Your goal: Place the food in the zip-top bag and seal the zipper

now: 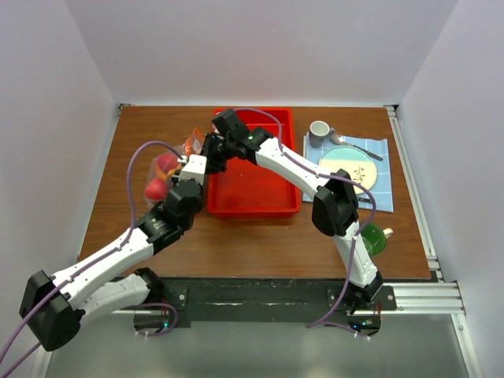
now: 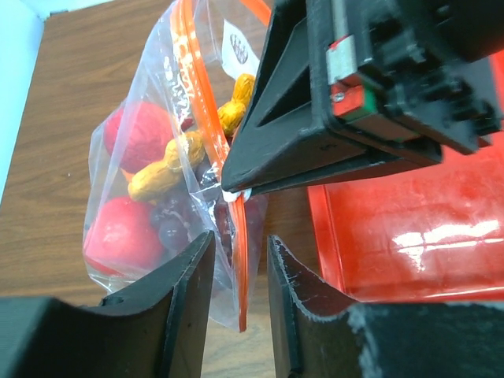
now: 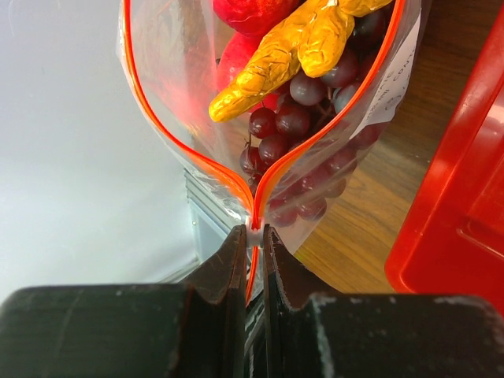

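Observation:
The zip-top bag stands left of the red tray, mouth partly open. Inside are round red fruits, a yellow-orange cluster and dark purple grapes. My right gripper is shut on the white slider of the orange-red zipper, where the two strips meet. My left gripper is open, jaws a narrow gap apart, with the bag's lower corner and zipper strip hanging between them without clear contact. In the top view both grippers sit at the bag's right edge.
A red rectangular tray lies right beside the bag. Farther right are a blue cloth with a plate, a spoon, a grey mug and a green cup. The wall is close on the left.

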Robot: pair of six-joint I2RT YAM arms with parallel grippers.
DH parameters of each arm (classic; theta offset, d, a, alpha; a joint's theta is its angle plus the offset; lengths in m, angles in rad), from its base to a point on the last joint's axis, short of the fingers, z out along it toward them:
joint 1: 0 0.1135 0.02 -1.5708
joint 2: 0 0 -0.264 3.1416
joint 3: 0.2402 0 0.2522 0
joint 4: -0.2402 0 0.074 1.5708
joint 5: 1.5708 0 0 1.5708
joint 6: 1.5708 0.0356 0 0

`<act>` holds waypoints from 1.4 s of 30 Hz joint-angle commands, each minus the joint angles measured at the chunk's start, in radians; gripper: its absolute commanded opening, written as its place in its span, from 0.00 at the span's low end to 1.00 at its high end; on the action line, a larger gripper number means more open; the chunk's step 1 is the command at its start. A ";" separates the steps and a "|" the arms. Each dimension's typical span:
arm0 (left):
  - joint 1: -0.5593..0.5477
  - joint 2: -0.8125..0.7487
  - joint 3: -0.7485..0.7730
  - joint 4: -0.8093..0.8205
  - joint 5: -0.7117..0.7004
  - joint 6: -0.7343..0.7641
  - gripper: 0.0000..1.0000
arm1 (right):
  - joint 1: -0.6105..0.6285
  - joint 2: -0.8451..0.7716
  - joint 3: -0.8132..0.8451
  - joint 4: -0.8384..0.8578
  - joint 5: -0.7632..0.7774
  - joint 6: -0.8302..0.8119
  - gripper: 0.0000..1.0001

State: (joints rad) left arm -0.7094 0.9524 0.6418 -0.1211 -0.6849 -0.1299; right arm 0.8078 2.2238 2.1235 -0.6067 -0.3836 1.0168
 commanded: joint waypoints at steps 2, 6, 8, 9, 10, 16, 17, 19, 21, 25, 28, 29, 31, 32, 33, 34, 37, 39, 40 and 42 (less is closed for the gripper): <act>0.037 0.011 0.033 0.041 0.011 -0.046 0.34 | 0.002 -0.092 0.015 0.036 -0.009 -0.001 0.00; 0.079 0.011 0.035 0.034 0.047 -0.063 0.19 | 0.004 -0.090 0.016 0.038 -0.012 0.002 0.00; 0.096 0.003 0.036 0.035 0.073 -0.063 0.00 | 0.004 -0.093 0.012 0.041 -0.009 0.000 0.00; 0.097 0.003 0.038 0.031 0.077 -0.063 0.00 | 0.002 -0.093 0.009 0.041 -0.008 0.000 0.00; 0.099 0.002 0.041 0.023 0.081 -0.068 0.00 | 0.004 -0.092 0.012 0.041 -0.008 -0.001 0.00; 0.099 -0.066 0.041 -0.061 0.068 -0.103 0.00 | -0.030 -0.023 0.087 0.044 0.002 -0.026 0.00; 0.100 -0.075 0.042 -0.089 0.053 -0.111 0.00 | -0.045 -0.010 0.101 0.042 0.009 -0.032 0.00; 0.100 -0.096 0.042 -0.113 0.041 -0.131 0.00 | -0.056 0.016 0.133 0.048 0.022 -0.047 0.00; 0.100 -0.109 0.045 -0.153 0.022 -0.164 0.00 | -0.064 0.030 0.153 0.058 0.035 -0.067 0.00; 0.102 -0.129 0.064 -0.221 -0.021 -0.241 0.00 | -0.078 0.077 0.199 0.116 0.035 -0.089 0.00; 0.102 -0.148 0.079 -0.268 -0.051 -0.304 0.00 | -0.090 0.124 0.239 0.173 0.032 -0.104 0.00; 0.103 -0.153 0.087 -0.294 -0.064 -0.322 0.00 | -0.097 0.137 0.249 0.192 0.034 -0.109 0.00; 0.102 -0.171 0.094 -0.317 -0.073 -0.375 0.00 | -0.104 0.160 0.277 0.211 0.041 -0.122 0.00; 0.103 -0.176 0.102 -0.339 -0.082 -0.387 0.00 | -0.110 0.174 0.277 0.235 0.045 -0.124 0.00; 0.102 -0.176 0.108 -0.354 -0.091 -0.424 0.00 | -0.111 0.180 0.274 0.249 0.049 -0.126 0.00; 0.102 -0.179 0.116 -0.370 -0.099 -0.438 0.00 | -0.116 0.184 0.274 0.261 0.058 -0.126 0.00; 0.102 -0.187 0.157 -0.448 -0.137 -0.499 0.00 | -0.125 0.201 0.260 0.315 0.071 -0.130 0.00; 0.102 -0.198 0.168 -0.471 -0.171 -0.534 0.00 | -0.128 0.217 0.262 0.328 0.074 -0.129 0.00; 0.103 -0.211 0.182 -0.498 -0.186 -0.545 0.00 | -0.134 0.223 0.263 0.343 0.074 -0.126 0.00; 0.103 -0.225 0.196 -0.529 -0.234 -0.583 0.00 | -0.137 0.238 0.269 0.357 0.074 -0.115 0.01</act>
State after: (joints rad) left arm -0.6125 0.7792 0.7567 -0.5652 -0.7712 -0.5949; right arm 0.7033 2.4504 2.3436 -0.3618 -0.3779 0.9188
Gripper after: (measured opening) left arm 0.027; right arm 0.116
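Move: The near tail of the bag's zipper hangs between the left hand's open fingers, about 1 cm ahead, 1 cm left and 1 cm below. The white slider, already pinched by the right hand, is some 4 cm ahead of the left hand. The food in the bag sits about 9 cm left, 3 cm ahead and 8 cm lower; the red tray's middle is roughly 15 cm right and 4 cm ahead. From the right hand, the zipper's far end lies about 11 cm ahead and 3 cm left. The left fingers close on the zipper's near tail after edging about 1 cm forward and left, then draw it some 5 cm left and 4 cm back, rising a little and turning about 20 degrees counter-clockwise with their left side dipping. Meanwhile the right hand waits, then keeps its pinch on the slider and runs forward about 11 cm along the zipper to its far end, tilting roughly 15 degrees. ##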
